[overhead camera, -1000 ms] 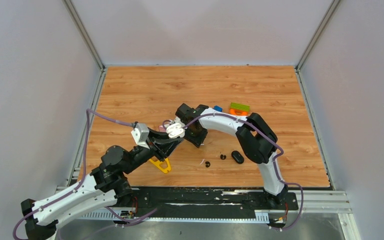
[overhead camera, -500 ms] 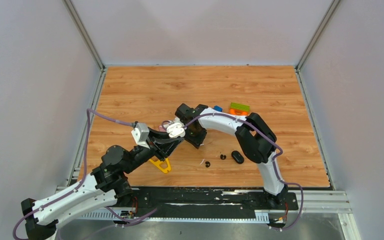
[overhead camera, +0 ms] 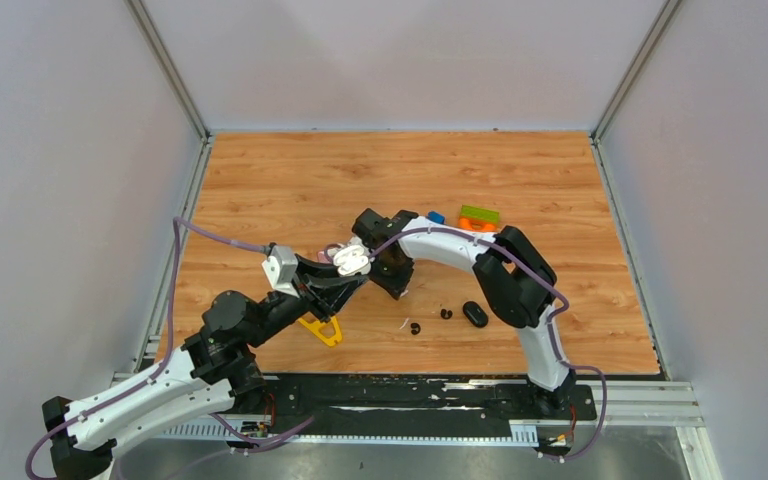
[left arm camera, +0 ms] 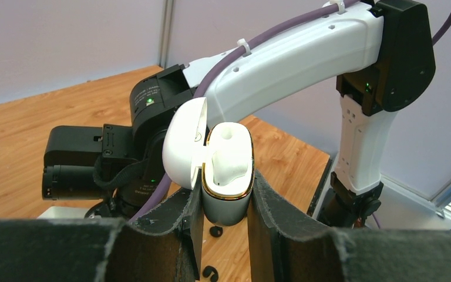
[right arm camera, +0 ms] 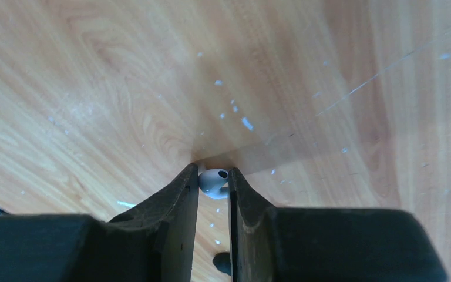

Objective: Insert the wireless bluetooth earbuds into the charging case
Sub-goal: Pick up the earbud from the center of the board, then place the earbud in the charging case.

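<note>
My left gripper [left arm camera: 226, 197] is shut on the white, gold-rimmed charging case [left arm camera: 229, 176], held upright above the table with its lid [left arm camera: 182, 144] swung open. One white earbud [left arm camera: 230, 164] sits inside it. In the top view the case [overhead camera: 352, 261] is at mid-table, just left of my right gripper [overhead camera: 394, 282]. The right gripper [right arm camera: 213, 176] points down at the wood, its fingers pressed on both sides of a second white earbud [right arm camera: 212, 180] lying on the table. Two black earbuds [overhead camera: 415, 328] [overhead camera: 446, 314] lie nearer the front.
A black oval case [overhead camera: 475, 314] lies right of the black buds. A yellow object [overhead camera: 322, 329] sits under the left arm. Green [overhead camera: 479, 213], orange [overhead camera: 477, 226] and blue [overhead camera: 436, 216] toy blocks stand behind the right arm.
The right gripper's fingers have closed in on the white earbud on the table. The left gripper and the case have stayed put.
</note>
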{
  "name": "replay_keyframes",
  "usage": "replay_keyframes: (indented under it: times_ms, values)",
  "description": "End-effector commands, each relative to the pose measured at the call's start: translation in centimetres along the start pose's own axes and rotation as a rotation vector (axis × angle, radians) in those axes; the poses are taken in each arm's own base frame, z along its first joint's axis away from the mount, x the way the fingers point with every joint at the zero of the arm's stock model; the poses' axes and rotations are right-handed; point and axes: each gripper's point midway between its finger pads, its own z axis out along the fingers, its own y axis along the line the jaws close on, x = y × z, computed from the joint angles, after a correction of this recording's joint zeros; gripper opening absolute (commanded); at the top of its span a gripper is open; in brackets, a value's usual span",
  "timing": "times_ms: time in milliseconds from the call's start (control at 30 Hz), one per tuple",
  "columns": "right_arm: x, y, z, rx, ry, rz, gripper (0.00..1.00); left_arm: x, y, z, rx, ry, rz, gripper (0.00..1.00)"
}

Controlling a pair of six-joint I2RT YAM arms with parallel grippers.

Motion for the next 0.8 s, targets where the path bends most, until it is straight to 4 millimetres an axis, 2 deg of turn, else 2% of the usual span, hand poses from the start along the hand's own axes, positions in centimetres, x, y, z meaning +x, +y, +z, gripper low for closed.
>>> replay_keyframes:
  times_ms: [0,133,267,333,433,600,733,767]
  values:
    - [-0.1,0.6,-2.8,-0.099,-0.080,0.031,0.15,-0.9,-0.7,0.2,0.029,-0.017,0.019,0.00]
    - [-0.3,2.0,-5.4,-0.272,-0.154,0.072,0.15,-0.5,-1.2,0.4,0.060,0.000,0.007,0.00]
    - [-0.1,2.3,-6.8,-0.429,-0.190,0.126,0.13,0.2,-1.7,0.4,0.087,0.023,-0.003,0.00]
    - [-0.2,2.4,-8.3,-0.535,-0.221,0.168,0.13,0.6,-1.8,0.3,0.099,0.041,0.008,0.00]
    - [-0.3,1.8,-11.5,-0.668,-0.327,0.229,0.13,1.6,-1.9,0.1,0.124,0.083,0.057,0.00]
    - [-0.5,0.6,-18.2,-0.820,-0.533,0.283,0.15,5.0,-0.9,0.1,0.125,0.173,0.134,0.00]
    - [-0.6,0.5,-23.1,-0.901,-0.670,0.285,0.16,6.8,0.5,0.7,0.082,0.157,0.150,0.00]
    - [-0.5,0.5,-24.1,-0.922,-0.700,0.287,0.16,6.7,0.8,1.1,0.066,0.125,0.146,0.00]
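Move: Pinched at the board between the right fingertips is the white earbud; the charging case, held up in the left hand, is about 29 cm above the right hand, some 10 cm back and 5 cm left. On the board, level with the right hand, one black bit is 8 cm back and 3 cm right, and the black oval 5 cm back and 16 cm right. From the left hand, the earbud lies about 10 cm ahead, 5 cm right and 29 cm below. Lifting the already pinched earbud off the board, the right hand first slips back a touch, then climbs faster and faster, about 16 cm in all, drifting a little right while its wrist tips some 50 degrees so the fingers swing from straight down towards the left and the case. The left hand keeps its hold on the case and sinks about 6 cm, easing right to meet it. ##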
